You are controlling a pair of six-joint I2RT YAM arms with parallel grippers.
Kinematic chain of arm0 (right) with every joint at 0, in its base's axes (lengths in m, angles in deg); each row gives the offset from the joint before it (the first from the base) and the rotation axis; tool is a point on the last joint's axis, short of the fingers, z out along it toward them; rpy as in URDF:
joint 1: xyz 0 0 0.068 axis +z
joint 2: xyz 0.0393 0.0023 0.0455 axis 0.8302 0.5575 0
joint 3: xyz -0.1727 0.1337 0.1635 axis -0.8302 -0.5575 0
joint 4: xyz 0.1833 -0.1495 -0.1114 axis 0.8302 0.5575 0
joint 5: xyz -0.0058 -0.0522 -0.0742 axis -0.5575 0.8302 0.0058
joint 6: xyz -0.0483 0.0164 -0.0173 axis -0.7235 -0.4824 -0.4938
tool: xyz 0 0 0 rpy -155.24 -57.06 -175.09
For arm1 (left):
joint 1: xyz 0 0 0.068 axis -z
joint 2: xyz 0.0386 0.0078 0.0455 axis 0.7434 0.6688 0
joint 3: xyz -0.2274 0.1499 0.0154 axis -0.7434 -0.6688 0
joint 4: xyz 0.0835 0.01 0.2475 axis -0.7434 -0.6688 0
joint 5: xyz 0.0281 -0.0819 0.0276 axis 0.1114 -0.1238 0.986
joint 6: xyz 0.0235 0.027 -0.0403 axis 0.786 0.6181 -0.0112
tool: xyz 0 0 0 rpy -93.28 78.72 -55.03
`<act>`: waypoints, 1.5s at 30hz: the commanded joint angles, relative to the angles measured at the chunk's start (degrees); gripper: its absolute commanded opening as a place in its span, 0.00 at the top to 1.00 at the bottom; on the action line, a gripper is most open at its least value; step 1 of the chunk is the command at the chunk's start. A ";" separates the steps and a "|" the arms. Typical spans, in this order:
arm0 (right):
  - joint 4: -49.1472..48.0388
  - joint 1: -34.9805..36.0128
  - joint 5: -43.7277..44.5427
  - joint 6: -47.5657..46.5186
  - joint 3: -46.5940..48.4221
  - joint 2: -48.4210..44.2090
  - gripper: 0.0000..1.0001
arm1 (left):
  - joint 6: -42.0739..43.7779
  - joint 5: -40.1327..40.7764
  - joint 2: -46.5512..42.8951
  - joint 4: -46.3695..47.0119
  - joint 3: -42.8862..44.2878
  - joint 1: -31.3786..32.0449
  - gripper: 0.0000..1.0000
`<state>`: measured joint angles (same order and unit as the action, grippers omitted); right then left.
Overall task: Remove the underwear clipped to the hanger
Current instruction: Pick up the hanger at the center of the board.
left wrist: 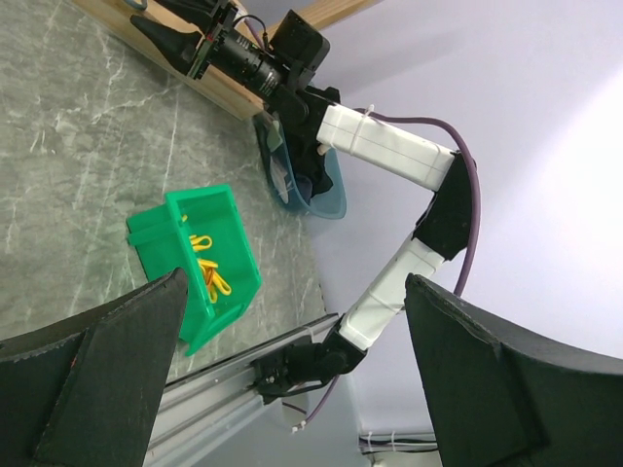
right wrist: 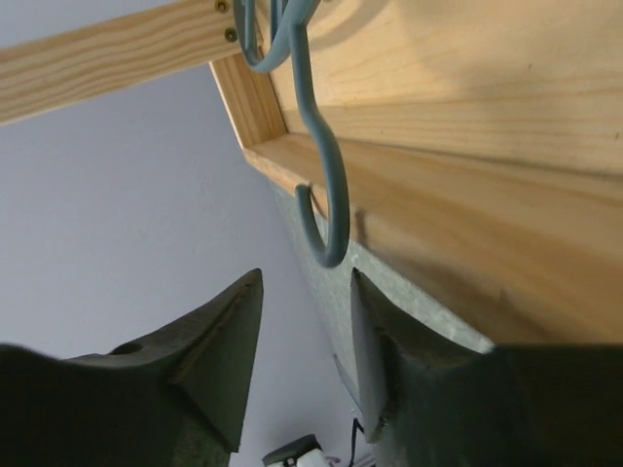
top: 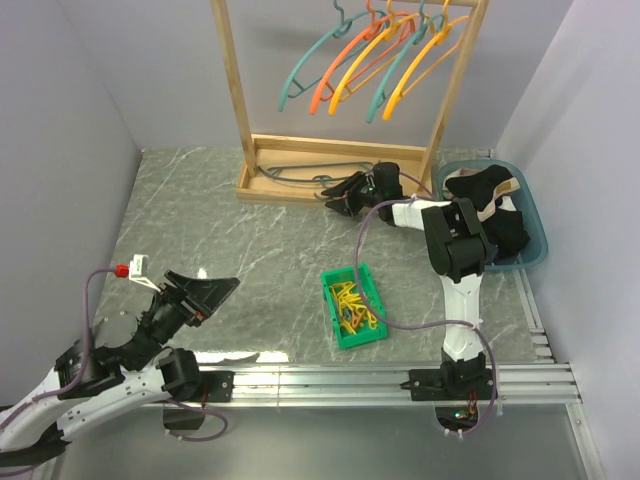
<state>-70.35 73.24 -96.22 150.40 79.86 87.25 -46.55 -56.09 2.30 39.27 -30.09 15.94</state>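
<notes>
A grey-blue hanger (top: pixel 300 172) lies flat on the wooden rack's base (top: pixel 262 186), and no cloth shows on it. My right gripper (top: pixel 332 202) reaches low to the hanger's hook end. In the right wrist view the hook (right wrist: pixel 327 195) hangs just beyond the tips of my right gripper (right wrist: pixel 307 277), whose jaws are open with nothing between them. Black underwear (top: pixel 503 228) and one pale piece (top: pixel 492 203) lie heaped in the blue basin (top: pixel 535 222) at the right. My left gripper (top: pixel 215 290) hovers wide open and empty at the near left.
A green bin (top: pixel 365 275) of yellow pegs (top: pixel 352 305) stands mid-table, also in the left wrist view as the green bin (left wrist: pixel 209 209). Several coloured hangers (top: pixel 380 55) hang on the wooden rack (top: pixel 232 90). Walls close in left and right. A metal rail (top: pixel 330 380) runs along the near edge.
</notes>
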 commanded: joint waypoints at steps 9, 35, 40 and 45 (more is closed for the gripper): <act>2.67 0.45 3.20 -0.38 5.43 1.84 0.56 | -0.92 1.75 -2.31 -2.04 1.64 0.11 0.01; -10.68 -3.32 4.00 0.33 -8.62 -12.56 1.00 | -2.32 3.33 -5.12 -4.94 1.82 0.02 0.01; -18.57 -5.78 1.81 3.66 -13.27 -16.44 1.00 | -1.53 4.21 -4.42 -4.86 2.78 0.02 0.01; -33.76 -7.28 -4.16 11.38 -17.67 -17.23 1.00 | -1.18 4.48 -3.10 -5.12 3.49 0.11 0.01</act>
<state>-89.87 66.33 -95.28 156.24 64.15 72.13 -48.39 -52.68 -1.97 33.66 -28.78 15.94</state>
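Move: The hook of the grey hanger stands almost between the open right fingertips, about 1 cm farther ahead and 1 cm lower. The hanger's body lies roughly 6 cm ahead and 3 cm left of that hand, in the wooden tray, and the rack's left post rises about 8 cm ahead and 22 cm left. The green box of clips is some 28 cm back and 7 cm right. From the left hand, the hook is about 37 cm ahead, 19 cm right and 20 cm below. Ease the right gripper a little over 1 cm forward and 1 cm down over the hanger's hook, then close its half-open fingers to pinch the hook. Draw it slightly back, then lift about 10 cm while carrying it about 6.5 cm right, tipping the fingers up some 15 degrees. Let the empty, open left gripper drift some 2.5 cm left. ##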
